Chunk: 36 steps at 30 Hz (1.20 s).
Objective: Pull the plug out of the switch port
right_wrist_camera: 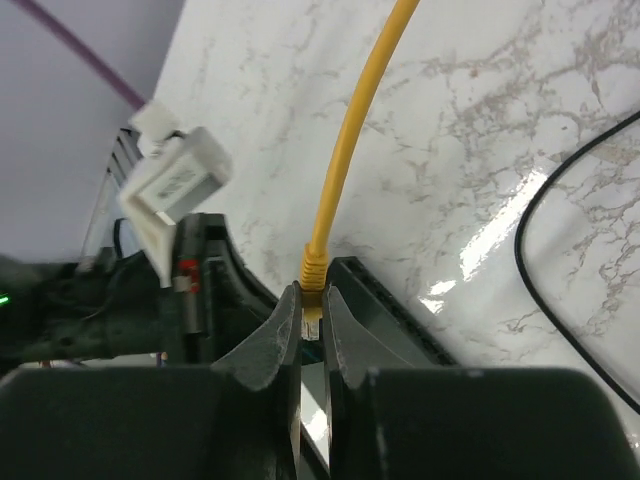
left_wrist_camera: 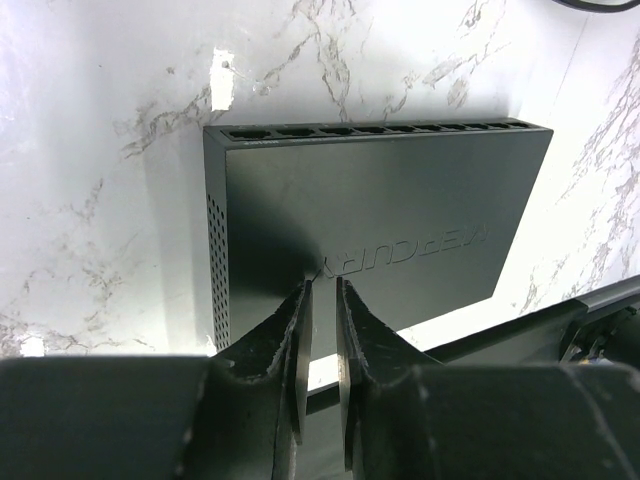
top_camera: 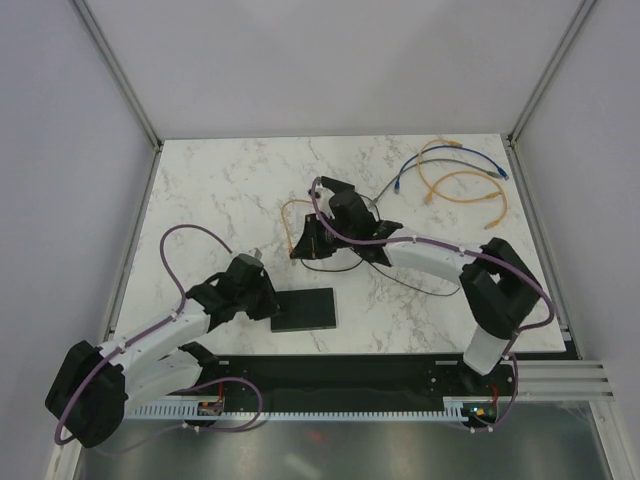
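The switch (top_camera: 310,310) is a flat black box lying on the marble near the front; in the left wrist view (left_wrist_camera: 380,200) the row of sockets along its far edge is empty. My left gripper (top_camera: 270,302) is shut and empty, its tips (left_wrist_camera: 322,285) over the switch's near left part. My right gripper (top_camera: 304,243) is behind the switch, shut on the yellow plug (right_wrist_camera: 314,275), whose yellow cable (right_wrist_camera: 350,140) runs up and away. The plug is out of the socket, above the switch's edge (right_wrist_camera: 390,305).
Loose orange and blue cables (top_camera: 455,175) lie at the back right corner. A thin black lead (top_camera: 420,283) loops on the marble beside the right arm. The left arm with its white tag (right_wrist_camera: 175,185) shows in the right wrist view.
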Each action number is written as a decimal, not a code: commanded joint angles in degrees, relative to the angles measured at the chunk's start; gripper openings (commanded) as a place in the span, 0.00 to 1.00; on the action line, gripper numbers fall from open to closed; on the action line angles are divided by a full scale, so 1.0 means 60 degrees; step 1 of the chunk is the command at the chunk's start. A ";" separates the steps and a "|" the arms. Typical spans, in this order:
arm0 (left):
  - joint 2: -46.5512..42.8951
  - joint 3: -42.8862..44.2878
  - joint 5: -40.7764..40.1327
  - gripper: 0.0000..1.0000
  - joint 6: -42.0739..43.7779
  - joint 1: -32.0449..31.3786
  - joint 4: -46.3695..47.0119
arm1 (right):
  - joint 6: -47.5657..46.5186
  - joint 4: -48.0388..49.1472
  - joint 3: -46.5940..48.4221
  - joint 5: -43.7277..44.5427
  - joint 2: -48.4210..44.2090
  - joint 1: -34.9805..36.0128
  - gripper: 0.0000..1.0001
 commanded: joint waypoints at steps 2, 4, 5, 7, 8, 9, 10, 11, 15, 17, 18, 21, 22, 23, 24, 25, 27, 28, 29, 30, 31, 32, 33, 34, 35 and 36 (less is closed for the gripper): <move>-0.0142 -0.0328 0.0061 0.24 0.0191 0.0000 -0.0201 | -0.0234 -0.0478 -0.0120 0.0284 -0.1608 -0.0006 0.00; -0.0215 -0.0415 0.0090 0.24 0.0176 -0.0014 -0.0099 | -0.0321 -0.0961 -0.0033 0.0737 -0.2064 -0.0006 0.00; -0.0230 -0.0430 0.0134 0.24 0.0176 -0.0014 -0.0055 | -0.0467 -0.1093 -0.0003 0.0943 -0.2457 -0.0064 0.00; -0.0259 -0.0503 0.0178 0.24 0.0162 -0.0014 0.0033 | -0.0570 -0.1547 0.0041 0.1615 -0.2811 -0.0195 0.00; -0.0230 -0.0518 0.0222 0.24 0.0161 -0.0014 0.0120 | -0.0615 -0.1679 0.0027 0.1735 -0.3103 -0.0472 0.00; -0.0230 -0.0533 0.0266 0.24 0.0161 -0.0014 0.0165 | -0.0615 -0.1869 0.0012 0.1852 -0.3236 -0.0649 0.00; -0.0201 -0.0548 0.0295 0.24 0.0176 -0.0014 0.0165 | -0.0644 -0.1957 -0.0046 0.1911 -0.3470 -0.1056 0.00; -0.0215 -0.0548 0.0325 0.24 0.0191 -0.0014 0.0194 | -0.0659 -0.1987 -0.0076 0.2042 -0.3588 -0.1264 0.00; -0.0332 -0.0665 0.0310 0.24 0.0205 -0.0014 0.0224 | -0.1053 -0.2572 -0.0003 0.2409 -0.4087 -0.2304 0.00; -0.0405 -0.0680 0.0281 0.24 0.0234 -0.0014 0.0224 | -0.1288 -0.2821 0.0216 0.2715 -0.4175 -0.2948 0.00; -0.0420 -0.0680 0.0310 0.24 0.0235 -0.0014 0.0224 | -0.1535 -0.3142 0.0348 0.2862 -0.4146 -0.3168 0.00; -0.0464 -0.0621 0.0339 0.24 0.0293 -0.0014 0.0195 | -0.1888 -0.3597 0.0890 0.3461 -0.3956 -0.3798 0.00; -0.0494 -0.0606 0.0369 0.24 0.0293 -0.0014 0.0195 | -0.2049 -0.3657 0.1094 0.3624 -0.3840 -0.4046 0.00; -0.0523 -0.0592 0.0398 0.24 0.0279 -0.0014 0.0195 | -0.2152 -0.3730 0.1197 0.3713 -0.3766 -0.4179 0.00; -0.0596 -0.0592 0.0442 0.24 0.0279 -0.0014 0.0195 | -0.2226 -0.3774 0.1387 0.3946 -0.3678 -0.4326 0.00; -0.0640 -0.0592 0.0471 0.24 0.0279 -0.0014 0.0209 | -0.2400 -0.3775 0.1461 0.4093 -0.3431 -0.4559 0.00; -0.0757 -0.0577 0.0515 0.24 0.0308 -0.0014 0.0180 | -0.2548 -0.3848 0.1709 0.4197 -0.3122 -0.4838 0.00; -0.0815 -0.0534 0.0515 0.24 0.0395 -0.0014 0.0078 | -0.2650 -0.3863 0.1769 0.4197 -0.2773 -0.5115 0.01; -0.0860 -0.0490 0.0472 0.24 0.0454 -0.0014 -0.0010 | -0.2680 -0.3848 0.1799 0.4197 -0.2610 -0.5249 0.01; -0.0962 -0.0388 0.0442 0.24 0.0483 -0.0014 -0.0098 | -0.2695 -0.3848 0.1901 0.4168 -0.2245 -0.5395 0.01; -0.1021 -0.0329 0.0399 0.24 0.0571 -0.0014 -0.0301 | -0.2753 -0.3848 0.1960 0.3979 -0.2024 -0.5614 0.02; -0.1079 -0.0284 0.0369 0.24 0.0615 -0.0014 -0.0376 | -0.2855 -0.3848 0.2033 0.3919 -0.1819 -0.5703 0.03; -0.1123 -0.0226 0.0340 0.24 0.0630 -0.0014 -0.0464 | -0.2900 -0.3834 0.2179 0.3846 -0.1585 -0.5777 0.04; -0.1240 -0.0225 0.0296 0.24 0.0630 -0.0014 -0.0537 | -0.2944 -0.3848 0.2252 0.3787 -0.1162 -0.5879 0.05; -0.1299 -0.0225 0.0281 0.24 0.0630 -0.0014 -0.0552 | -0.3031 -0.3848 0.2311 0.3787 -0.0955 -0.5923 0.06; -0.1328 -0.0240 0.0267 0.24 0.0616 -0.0014 -0.0553 | -0.3046 -0.3848 0.2457 0.3787 -0.0735 -0.5953 0.07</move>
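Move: My right hand, holding the last yellow cable by its plug, hangs about 12 cm above the table. The pulled cables lie roughly 38 cm ahead and 46 cm to its right, their nearest yellow plug some 30 ahead and 37 right. On the way are the grey plug, about 27 ahead and 20 right, and the blue plug, 34 ahead and 28 right. From my left hand the pulled cables lie some 50 cm ahead and 53 right. Still pinching the already freed yellow plug, I lift my right hand about 11 cm nearly straight up. Then I sweep it some 30 cm right and nearly 20 forward, high across the table towards the pulled cables, turning the wrist about 45 degrees clockwise, and start sinking by some 6 cm at the end. My left hand eases back about 1.5 cm by the switch. ##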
